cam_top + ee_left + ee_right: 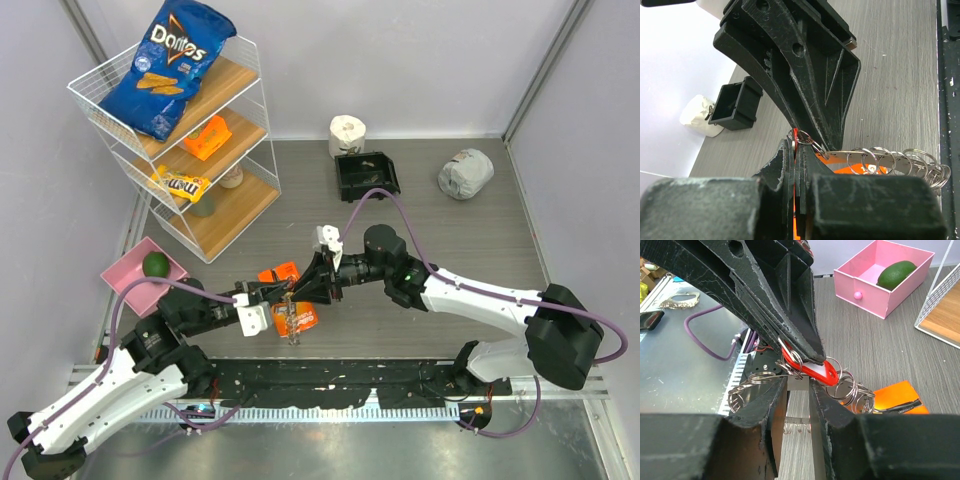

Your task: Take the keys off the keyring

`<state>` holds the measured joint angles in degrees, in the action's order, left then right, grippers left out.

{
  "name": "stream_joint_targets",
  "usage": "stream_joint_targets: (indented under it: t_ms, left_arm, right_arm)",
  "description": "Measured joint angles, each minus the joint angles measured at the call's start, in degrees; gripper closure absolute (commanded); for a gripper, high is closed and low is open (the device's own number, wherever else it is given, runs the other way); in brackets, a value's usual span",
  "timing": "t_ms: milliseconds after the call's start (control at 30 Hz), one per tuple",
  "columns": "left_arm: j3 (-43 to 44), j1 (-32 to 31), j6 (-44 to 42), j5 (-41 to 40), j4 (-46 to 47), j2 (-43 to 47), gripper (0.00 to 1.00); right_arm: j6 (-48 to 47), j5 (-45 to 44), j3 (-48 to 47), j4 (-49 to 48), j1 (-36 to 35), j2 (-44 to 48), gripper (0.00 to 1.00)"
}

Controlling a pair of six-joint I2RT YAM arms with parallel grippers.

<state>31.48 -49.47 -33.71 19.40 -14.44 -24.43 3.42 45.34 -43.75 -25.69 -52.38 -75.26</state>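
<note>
The two grippers meet in mid-air over the table's centre. My left gripper is shut on a thin red-headed key, which hangs from a small split ring. The keyring is a flat silvery band strung with several small wire rings. My right gripper straddles the band, with both jaws against its edges. The ring's lower part dangles below the fingers. No other key shows.
An orange packet lies under the grippers. A pink tray holding an avocado sits left. A wire shelf with snack bags stands at the back left. A black box, a toilet roll and a crumpled grey bag are behind.
</note>
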Motion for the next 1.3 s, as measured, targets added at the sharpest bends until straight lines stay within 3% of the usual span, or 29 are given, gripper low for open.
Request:
stream_joint_targets:
  t_ms: [700,933,1000,1300]
  left_arm:
    - [0.0,0.0,-0.3,-0.6,0.0,-0.1,1.0]
    - [0.0,0.0,-0.4,-1.0,0.1,-0.1,1.0]
    - [0.0,0.0,-0.4,-1.2,0.1,-0.1,1.0]
    - [0.0,0.0,-0.4,-2.9,0.0,0.1,1.0]
  right_arm:
    - [3.2,2.4,0.0,-3.6,1.2,0.0,0.75]
    - [3.7,2.8,0.0,-4.1,1.3,0.0,0.86]
    - [3.7,2.8,0.0,-4.2,1.4,0.0,0.95]
    - [4.3,3.2,0.0,-4.7,1.5,-0.1,0.95]
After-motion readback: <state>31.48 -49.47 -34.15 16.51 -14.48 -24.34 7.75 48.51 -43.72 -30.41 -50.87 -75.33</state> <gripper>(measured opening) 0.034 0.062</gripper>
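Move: The small wire ring linking the red key to the keyring sits just past the right fingertips, about 1 cm to the left and 2 cm above that hand's point, level front to back. The red key, already pinched in the left fingers, is about 2 cm left, 1 cm ahead and 1 cm up; the keyring hangs some 4 cm back and 2 cm below. The orange packet lies about 7 cm ahead, 3 cm left and 18 cm down. From the left hand the small ring is 1 cm to the right and 1 cm up. The right hand, already pointing left at the left fingertips with its jaws partly open, climbs about 1.5 cm to the small ring beside the red key, nudging forward half a centimetre and back again, with hardly any turn of the wrist. Once up there it all but stops and its fingers shut from about a third open to nearly closed, pinching at the ring wire, while the left fingers keep their grip on the red key and ease roughly 1 cm forward. ##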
